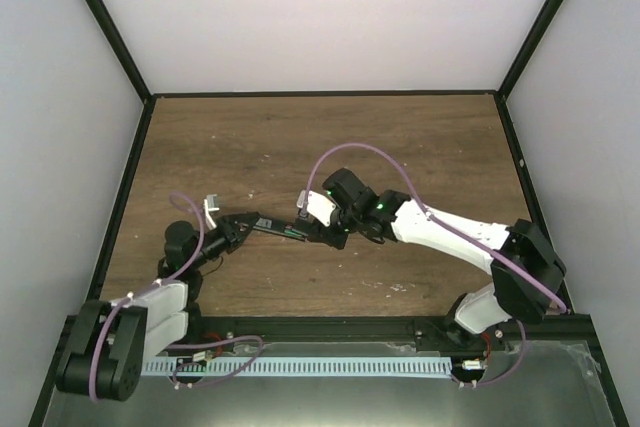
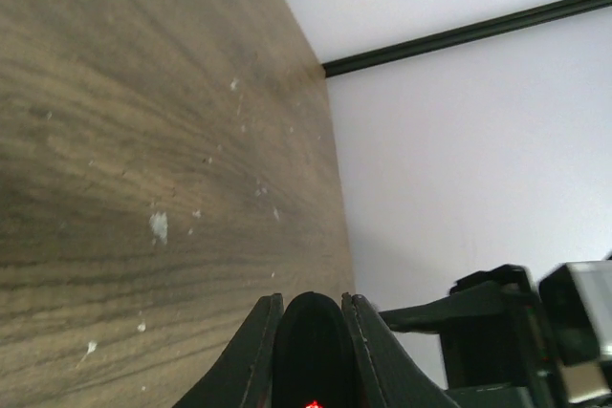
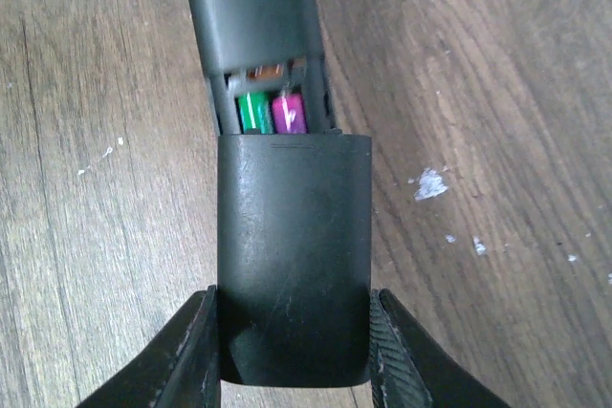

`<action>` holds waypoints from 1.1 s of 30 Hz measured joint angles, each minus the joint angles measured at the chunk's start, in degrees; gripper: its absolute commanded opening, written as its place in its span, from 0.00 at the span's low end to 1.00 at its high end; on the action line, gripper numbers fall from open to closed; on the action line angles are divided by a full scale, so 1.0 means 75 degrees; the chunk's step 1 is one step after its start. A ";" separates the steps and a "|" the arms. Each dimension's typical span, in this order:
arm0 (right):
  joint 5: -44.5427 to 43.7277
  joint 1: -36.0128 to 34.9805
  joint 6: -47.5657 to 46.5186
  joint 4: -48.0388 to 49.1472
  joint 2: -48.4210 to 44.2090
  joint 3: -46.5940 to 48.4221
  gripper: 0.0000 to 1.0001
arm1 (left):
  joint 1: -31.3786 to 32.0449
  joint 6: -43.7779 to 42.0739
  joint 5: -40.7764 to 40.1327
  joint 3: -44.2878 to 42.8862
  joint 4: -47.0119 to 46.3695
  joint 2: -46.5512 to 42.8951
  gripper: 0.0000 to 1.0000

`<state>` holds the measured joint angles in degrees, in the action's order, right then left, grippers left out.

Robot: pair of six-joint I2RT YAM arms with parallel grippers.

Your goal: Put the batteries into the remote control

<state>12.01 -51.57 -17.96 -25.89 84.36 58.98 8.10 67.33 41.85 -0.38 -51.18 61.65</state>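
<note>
The black remote control lies back-up over the wooden table, its compartment partly uncovered. Inside sit the batteries, one green and one purple, side by side. A black battery cover overlaps the compartment's near end, and my right gripper is shut on that cover's sides. My left gripper is shut on the remote's other end, where a small red light glows. From above, the remote spans between the left gripper and the right gripper.
White specks of debris dot the wooden table. White walls with black edge strips enclose the table on three sides. The right arm's gripper body shows at the edge of the left wrist view.
</note>
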 measured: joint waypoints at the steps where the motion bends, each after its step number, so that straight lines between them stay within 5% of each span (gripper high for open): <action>1: 0.0029 0.0000 0.0003 0.0073 0.0017 -0.0085 0.24 | 0.0000 -0.0055 -0.0079 0.0000 0.0154 -0.0251 0.00; 9: 0.0076 0.0000 0.0003 0.0513 0.0201 -0.0478 0.24 | -0.0003 -0.0600 -0.0568 -0.0003 0.1789 -0.2127 0.00; 14: 0.0015 0.0000 0.0000 0.0609 0.0219 -0.0458 0.24 | -0.0003 -0.0766 -0.0635 -0.0003 0.2209 -0.2168 0.00; 23: -0.0653 0.0023 0.0006 0.0583 0.0216 0.0020 0.24 | -0.0003 -0.1142 -0.0428 -0.0003 0.1842 -0.0248 0.00; 33: -0.0950 0.0385 0.0207 0.0498 -0.0035 -0.0026 0.24 | -0.0003 -0.0988 0.0085 -0.0122 -0.0440 0.2573 0.00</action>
<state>4.89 -48.69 -16.40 -22.15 84.09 58.78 8.08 59.92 42.48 -1.30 -54.48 80.95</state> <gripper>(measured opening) 0.299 0.157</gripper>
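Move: The open battery bay of the remote, with both batteries in it, lies about 5 cm to the right hand's left, some 1 cm back and 4 cm below it; the cover already in those fingers reaches over the bay's near end. From the left hand, which holds the remote's other end, the cover is about 10 cm to the right, 2 cm back and slightly above, and the remote's middle is some 4 cm right and 2 cm back. The two hands first close on each other, the left lifting the remote about 2 cm while the right dips the cover some 2.5 cm towards the battery bay, and then they part. The left lowers the remote about 8.5 cm towards the table, its fingers tipping down some 15 degrees, while the right draws the cover forward about 4 cm, a little to the right and back up past its starting height, turning it slightly clockwise, both grips kept. ##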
